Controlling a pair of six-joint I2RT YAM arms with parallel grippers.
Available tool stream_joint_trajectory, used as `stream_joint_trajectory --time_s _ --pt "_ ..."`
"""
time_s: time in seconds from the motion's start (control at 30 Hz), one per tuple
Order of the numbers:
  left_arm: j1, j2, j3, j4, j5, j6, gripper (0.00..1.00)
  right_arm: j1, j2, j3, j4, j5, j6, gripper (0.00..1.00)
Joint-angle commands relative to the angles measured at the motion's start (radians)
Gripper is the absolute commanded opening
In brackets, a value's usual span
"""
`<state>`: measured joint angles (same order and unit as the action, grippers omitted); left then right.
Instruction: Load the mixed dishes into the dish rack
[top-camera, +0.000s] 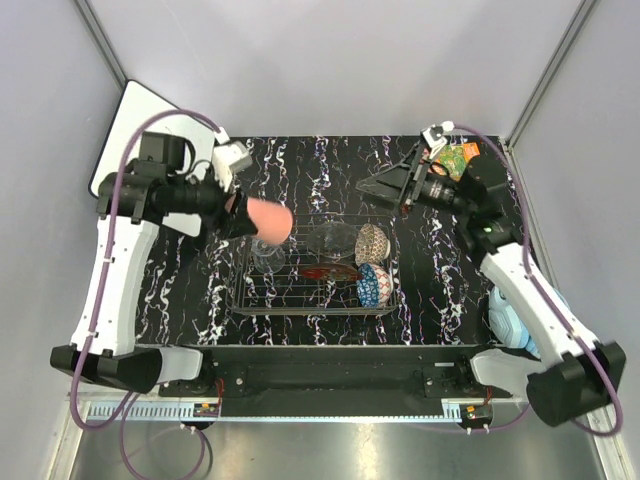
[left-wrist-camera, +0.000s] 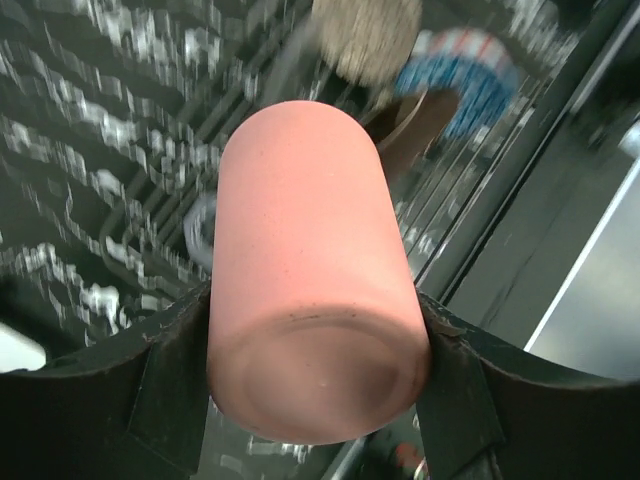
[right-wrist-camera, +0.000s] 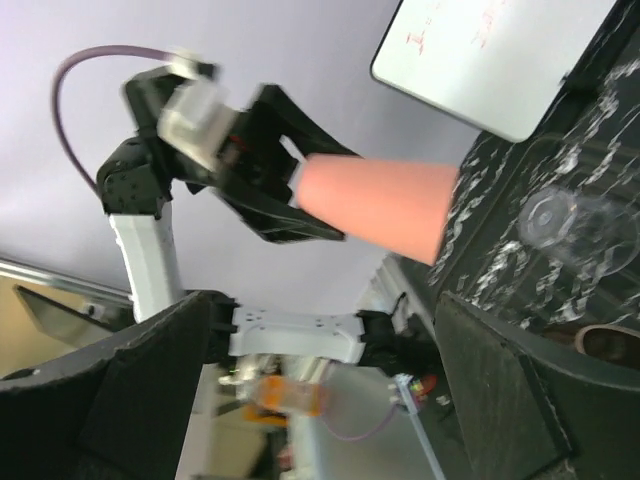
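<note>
My left gripper (top-camera: 243, 215) is shut on the salmon-pink cup (top-camera: 271, 222), holding it on its side above the left end of the dish rack (top-camera: 250, 300). In the left wrist view the cup (left-wrist-camera: 310, 260) fills the gap between both fingers (left-wrist-camera: 165, 390). In the rack stand a clear glass bowl (top-camera: 330, 240), a beige-brown patterned bowl (top-camera: 371, 243), a blue patterned bowl (top-camera: 374, 286), a red dish (top-camera: 330, 272) and a clear glass cup (top-camera: 265, 249). My right gripper (top-camera: 385, 186) hangs open and empty behind the rack's right end; its view shows the cup (right-wrist-camera: 375, 205).
An orange-and-green packet (top-camera: 461, 158) lies at the back right corner. A light blue cloth-like item sits at the right edge by my right arm. A white board (top-camera: 125, 125) leans at the back left. Grey walls close in three sides.
</note>
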<state>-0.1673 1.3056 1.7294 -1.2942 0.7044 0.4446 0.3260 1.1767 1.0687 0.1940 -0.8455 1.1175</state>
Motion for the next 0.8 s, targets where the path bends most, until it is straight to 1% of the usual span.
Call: stream_joint_trajectory --time_s 0.0,0.23,0.43,0.63,0.77 --pt "-0.014 -0.017 -0.134 -0.126 -0.178 0.172 0.00 -0.004 -0.087 0.100 -0.313 0.118 -0.283 1.00" --pt "-0.060 -0.016 -0.292 -0.097 -0.262 0.181 0.00 -0.002 -0.114 0.065 -0.340 0.148 -0.271 1.00" --pt "-0.153 0.006 -0.390 -0.047 -0.382 0.135 0.00 -0.004 -0.141 0.028 -0.358 0.171 -0.272 1.00" --pt "-0.218 0.017 -0.455 0.009 -0.398 0.098 0.00 -0.005 -0.155 0.008 -0.373 0.181 -0.283 1.00" --pt "-0.251 0.037 -0.496 0.084 -0.436 0.065 0.00 -0.004 -0.163 -0.004 -0.372 0.184 -0.286 1.00"
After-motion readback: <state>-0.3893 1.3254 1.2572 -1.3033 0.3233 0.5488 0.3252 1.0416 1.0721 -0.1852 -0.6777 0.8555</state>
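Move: In the left hand the pink cup hangs mouth outward; its spot, the rack's front-left corner, lies about 7 cm back, neither left nor right, and some 27 cm below. The clear glass in the rack is roughly 2 cm ahead, 2 cm right; the red plate 2 cm back, 18 cm right; both about 26 cm below. From the right hand that corner is about 31 cm left, 10 cm back, 33 cm down. Sinking about 17 cm, fast at first and then slower, the left hand brings the pink cup down towards the rack's front-left corner, easing some 5 cm back and slightly left. The wrist turns about 35 degrees to point the cup's mouth more steeply down; the fingers keep their grip. The empty right hand, wide open, bobs up, sinks below its start and eases right. ##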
